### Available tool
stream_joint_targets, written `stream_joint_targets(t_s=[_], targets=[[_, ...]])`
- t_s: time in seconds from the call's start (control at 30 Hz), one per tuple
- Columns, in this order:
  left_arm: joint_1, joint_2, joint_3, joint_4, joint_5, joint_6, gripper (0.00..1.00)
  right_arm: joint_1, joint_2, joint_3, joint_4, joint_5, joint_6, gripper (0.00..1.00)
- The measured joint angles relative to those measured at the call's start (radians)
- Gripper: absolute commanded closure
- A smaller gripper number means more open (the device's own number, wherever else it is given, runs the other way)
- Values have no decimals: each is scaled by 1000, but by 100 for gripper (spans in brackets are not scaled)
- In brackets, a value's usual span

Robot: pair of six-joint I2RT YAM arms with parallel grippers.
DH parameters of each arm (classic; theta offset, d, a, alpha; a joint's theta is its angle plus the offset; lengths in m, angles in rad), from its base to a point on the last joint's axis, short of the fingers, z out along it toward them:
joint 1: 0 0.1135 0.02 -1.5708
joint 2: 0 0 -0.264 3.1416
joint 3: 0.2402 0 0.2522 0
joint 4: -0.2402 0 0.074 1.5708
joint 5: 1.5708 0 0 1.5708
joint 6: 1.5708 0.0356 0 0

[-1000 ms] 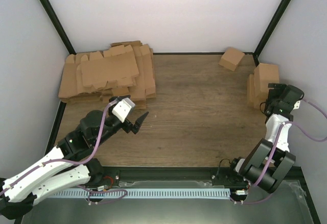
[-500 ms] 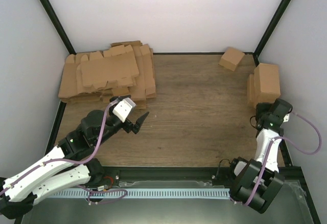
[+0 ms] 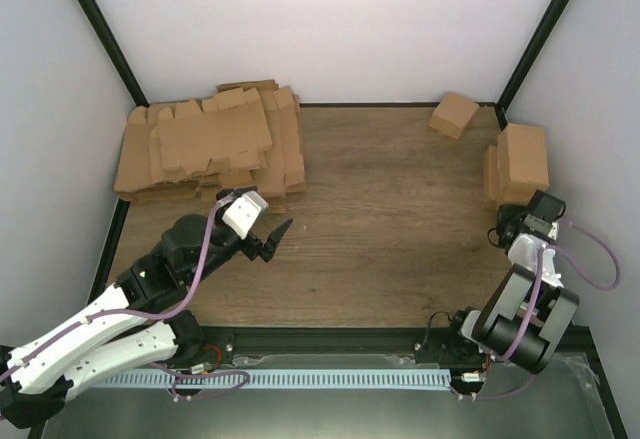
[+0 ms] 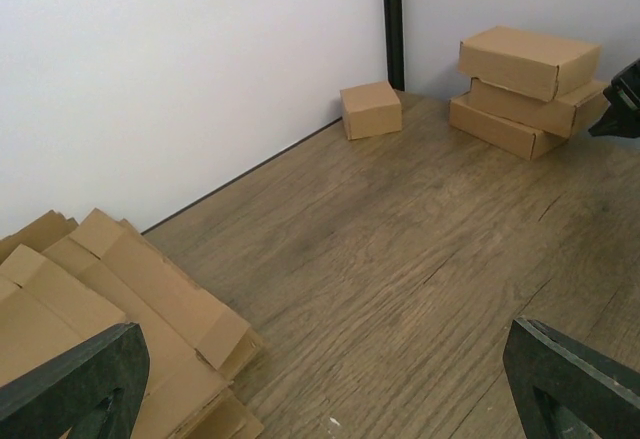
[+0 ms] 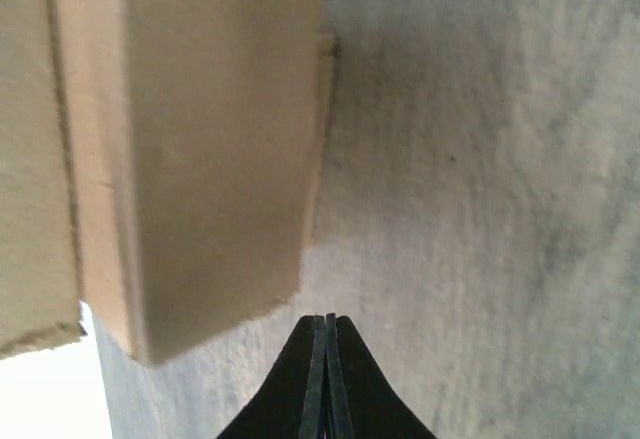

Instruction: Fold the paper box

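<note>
The paper box (image 3: 523,152) is folded, brown and shallow, and lies on top of a stack of like boxes at the right edge. It shows far right in the left wrist view (image 4: 528,59) and large and blurred in the right wrist view (image 5: 200,139). My right gripper (image 3: 506,229) is shut with nothing in it, just near of the stack and apart from it; its closed fingertips (image 5: 326,324) point past the box's corner. My left gripper (image 3: 272,241) hangs open and empty over the table left of centre, its fingers (image 4: 80,379) wide apart.
A pile of flat brown blanks (image 3: 210,149) covers the back left, its edge close to my left gripper (image 4: 322,337). A small cube-like box (image 3: 453,115) sits by the back wall. Black frame posts stand in the back corners.
My right gripper has drawn back from the stack toward the near edge and closed from open to shut. The left arm has not moved.
</note>
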Motion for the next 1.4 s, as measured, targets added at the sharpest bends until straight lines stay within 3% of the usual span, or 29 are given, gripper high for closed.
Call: stream_joint_targets(t_s=[0.57,0.87,1.2,1.4], targets=[[0,5,0,0,-11,0,0,0,266,184,194,-26,-13,99],[0,4,0,0,-13,0,0,10,170,117,194,-58,-56,99],[0,3,0,0,-5,0,0,262,-12,-26,186,-14,-282,99],[0,0,0,0,-1,0,0,362,-6,-32,221,18,-504,99]])
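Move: Ahead of the right hand, whose fingers are already shut, the box stack has its middle some 12 cm farther out and 5 cm to the right, roughly at the hand's height. A lone small box stands about 28 cm ahead of the same hand, 12 cm to its left and 6 cm lower. From the idle left hand the box stack lies around 70 cm to the right, 21 cm ahead and 23 cm below. Pushing with its shut fingertips, the right hand drives forward about 7 cm, drifting right and slightly up, into the near ends of the upper boxes. It then leaves them and swings some 14 cm left, clear of the stack, rolling its left side down while turning roughly 40 degrees counter-clockwise. ##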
